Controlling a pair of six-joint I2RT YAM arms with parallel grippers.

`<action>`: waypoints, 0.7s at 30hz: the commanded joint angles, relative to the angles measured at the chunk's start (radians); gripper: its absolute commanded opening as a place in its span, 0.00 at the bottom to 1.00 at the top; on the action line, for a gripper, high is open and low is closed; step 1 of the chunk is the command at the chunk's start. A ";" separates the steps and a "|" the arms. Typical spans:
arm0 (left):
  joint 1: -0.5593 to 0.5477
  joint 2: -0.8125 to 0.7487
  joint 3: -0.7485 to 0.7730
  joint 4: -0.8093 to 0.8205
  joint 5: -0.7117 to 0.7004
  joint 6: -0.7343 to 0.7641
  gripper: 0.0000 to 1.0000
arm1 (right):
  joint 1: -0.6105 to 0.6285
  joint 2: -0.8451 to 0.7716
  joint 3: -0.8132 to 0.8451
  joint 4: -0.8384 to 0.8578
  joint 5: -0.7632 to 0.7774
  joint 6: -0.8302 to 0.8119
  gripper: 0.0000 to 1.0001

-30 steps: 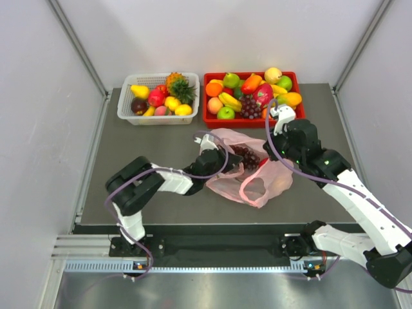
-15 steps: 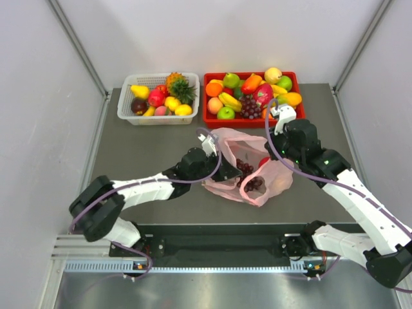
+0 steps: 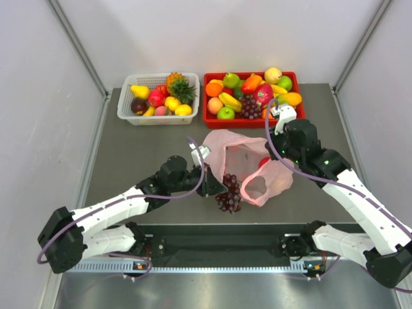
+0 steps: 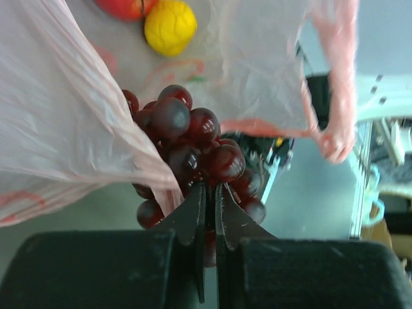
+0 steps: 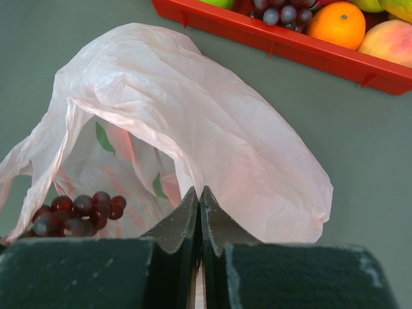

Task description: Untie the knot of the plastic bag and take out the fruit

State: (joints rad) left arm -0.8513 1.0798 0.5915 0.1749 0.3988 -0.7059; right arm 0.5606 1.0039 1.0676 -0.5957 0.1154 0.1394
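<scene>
The pink plastic bag [image 3: 241, 154] lies open at mid-table, and its knot is out of view. My left gripper [image 3: 211, 185] is shut on the stem of a dark purple grape bunch [image 3: 228, 194], which hangs just outside the bag's mouth near the front edge. In the left wrist view the grape bunch [image 4: 193, 145] sits right at my left gripper [image 4: 209, 188], with a yellow fruit [image 4: 170, 26] still inside the bag [image 4: 58, 129]. My right gripper [image 3: 273, 159] is shut on the bag's thin plastic [image 5: 212, 129] at the right side, holding it up. Reddish-orange fruit [image 3: 264, 162] shows through the plastic.
A white basket [image 3: 122, 106] of fruit with a pineapple [image 3: 180, 87] stands at the back left. A red tray [image 3: 254, 122] full of fruit stands at the back right, just beyond the bag; its front wall [image 5: 290, 45] shows in the right wrist view.
My left gripper has drawn back toward the near left, pulling the grape bunch out of the bag's mouth. The right gripper has stayed put, holding the bag.
</scene>
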 commanded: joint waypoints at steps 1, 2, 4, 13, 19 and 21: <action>0.001 0.008 0.036 -0.058 0.147 0.098 0.00 | -0.007 -0.013 0.006 0.033 0.013 -0.007 0.00; 0.001 0.008 0.048 -0.070 0.172 0.109 0.00 | -0.007 -0.013 0.003 0.034 0.015 -0.004 0.00; 0.001 -0.015 0.051 -0.052 0.246 0.126 0.00 | -0.008 -0.013 0.006 0.034 0.015 -0.007 0.00; 0.000 -0.092 0.122 -0.132 0.500 0.178 0.02 | -0.010 -0.004 0.008 0.042 0.018 -0.006 0.00; 0.001 -0.171 0.215 -0.291 0.554 0.239 0.03 | -0.011 -0.001 0.009 0.047 0.020 -0.009 0.00; 0.001 -0.225 0.261 -0.406 0.383 0.270 0.01 | -0.013 -0.001 0.008 0.048 0.020 -0.006 0.00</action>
State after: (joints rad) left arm -0.8516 0.9432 0.7444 -0.1131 0.8867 -0.5129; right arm 0.5598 1.0042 1.0676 -0.5926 0.1204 0.1383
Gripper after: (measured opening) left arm 0.056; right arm 0.004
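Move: The left hand already holds the grapes at the bag's mouth; the basket they are bound for lies about 48 cm ahead, 29 cm to its left and some 14 cm below. The plastic bag's middle is about 13 cm ahead, 12 cm right and 12 cm below, with the red box some 50 cm ahead, 16 cm right and 14 cm below. From the right hand, the basket is about 40 cm ahead, 48 cm left and 21 cm below. Still gripping the grapes, the left hand draws back about 9 cm from the bag towards the near table edge, dipping slightly at first and then lifting them to some 6 cm above its starting height, while the wrist swings roughly 30 degrees clockwise so the fingers point more towards the robot. The right hand stays put with its fingers shut, keeping its pinch on the rim of the bag. ##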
